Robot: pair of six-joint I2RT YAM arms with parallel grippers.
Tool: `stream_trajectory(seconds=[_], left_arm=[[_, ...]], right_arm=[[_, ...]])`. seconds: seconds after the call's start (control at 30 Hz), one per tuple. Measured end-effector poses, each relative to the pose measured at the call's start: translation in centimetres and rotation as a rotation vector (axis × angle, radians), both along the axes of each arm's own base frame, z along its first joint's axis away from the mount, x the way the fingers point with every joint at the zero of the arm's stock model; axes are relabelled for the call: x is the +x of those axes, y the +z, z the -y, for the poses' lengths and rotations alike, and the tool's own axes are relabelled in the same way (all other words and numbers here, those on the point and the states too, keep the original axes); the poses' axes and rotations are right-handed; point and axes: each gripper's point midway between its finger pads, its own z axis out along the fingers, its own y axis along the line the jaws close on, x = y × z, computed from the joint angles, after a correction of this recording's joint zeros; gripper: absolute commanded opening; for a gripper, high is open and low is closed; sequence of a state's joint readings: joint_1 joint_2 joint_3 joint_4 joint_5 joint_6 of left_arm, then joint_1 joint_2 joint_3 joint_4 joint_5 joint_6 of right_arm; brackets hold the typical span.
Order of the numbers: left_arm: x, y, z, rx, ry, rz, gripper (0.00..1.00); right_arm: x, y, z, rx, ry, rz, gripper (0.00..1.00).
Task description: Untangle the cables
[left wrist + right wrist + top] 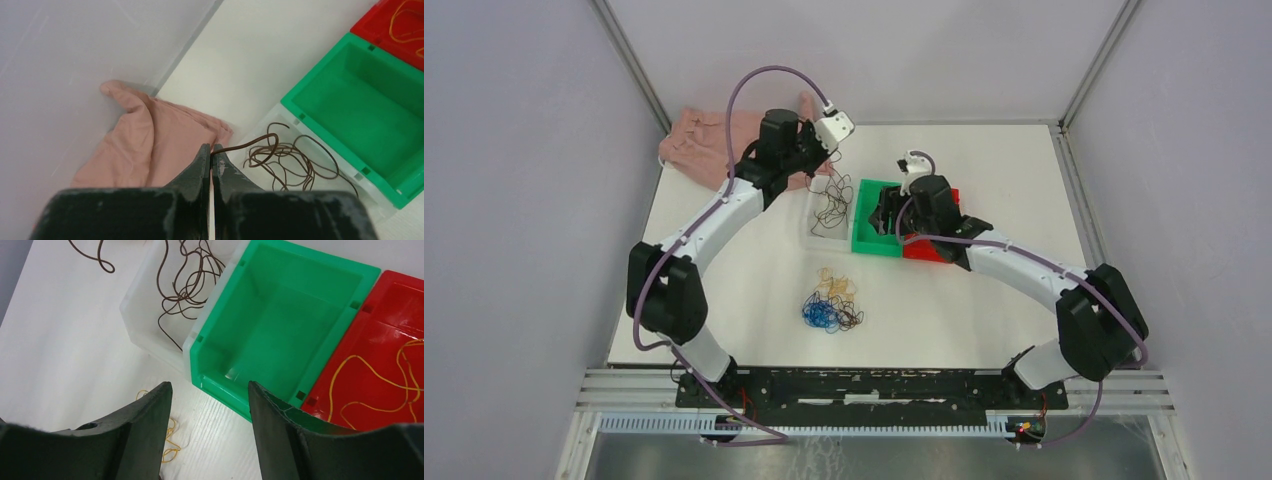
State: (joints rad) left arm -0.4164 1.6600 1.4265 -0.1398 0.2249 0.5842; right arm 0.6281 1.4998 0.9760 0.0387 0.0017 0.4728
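Note:
My left gripper (210,148) is shut on a dark brown cable (280,157), pinching its end above the clear bin (372,195); the rest of the strand lies looped in that bin (822,235). The gripper also shows in the top view (829,152). A tangle of blue, yellow and brown cables (831,305) lies on the table in front of the bins. A yellow-orange cable (385,385) lies in the red bin (400,310). My right gripper (210,387) is open and empty above the green bin's (280,315) near corner; yellow strands (172,440) show below it.
A pink cloth (714,140) lies crumpled at the table's back left corner, also in the left wrist view (145,145). The green bin (874,240) holds nothing and sits between the clear and red (924,250) bins. Walls close in the back and sides.

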Motion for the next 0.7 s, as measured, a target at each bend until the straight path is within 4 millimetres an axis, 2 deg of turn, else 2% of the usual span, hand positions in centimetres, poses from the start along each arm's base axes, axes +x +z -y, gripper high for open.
stream_trajectory(seconds=[0.2,0.4,0.57,0.7], left_arm=[[-0.3,-3.4,-1.1,0.094,0.012,-0.049,0.03],[-1.2,-6.5,-1.7,0.179,-0.013,-0.083,0.03],[-1.5,-8.6,-0.7,0.217,-0.035,-0.111,0.03],[-1.4,-11.5,0.7,0.248,-0.059,-0.158,0.03]], right_arm=[[-1.1,0.8,1.6,0.012,-0.047,-0.001,0.64],[-1.5,1.7,2.3,0.028,-0.074,0.002,0.65],[-1.9,2.2,2.9,0.036,-0.090,0.013,0.65],[-2.5,2.2,3.6,0.034,-0.105,0.018,0.65]])
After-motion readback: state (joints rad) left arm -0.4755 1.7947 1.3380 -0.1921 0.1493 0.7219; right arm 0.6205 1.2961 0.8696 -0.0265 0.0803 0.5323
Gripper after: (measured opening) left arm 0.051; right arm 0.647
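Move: Almost straight below the left hand, which already pinches an end of the brown cable, the white box lies about 23 cm down, some 2 cm nearer the base and 2 cm to the right. At that level the green box sits roughly 12 cm further right of the white box, level with it, and the pink cloth spreads about 18 cm left and 13 cm ahead of the hand. From the right hand, the white box is around 9 cm ahead, 11 cm left and 14 cm below. Lowering the pinched brown cable towards the white box, the left hand sinks about 11 cm, with a slight sway left and back right, while its fingers tilt some 15 degrees further down and stay shut on the cable. The open, empty right hand draws away from the white box, going right, back and a little up, some 5 cm in all. ##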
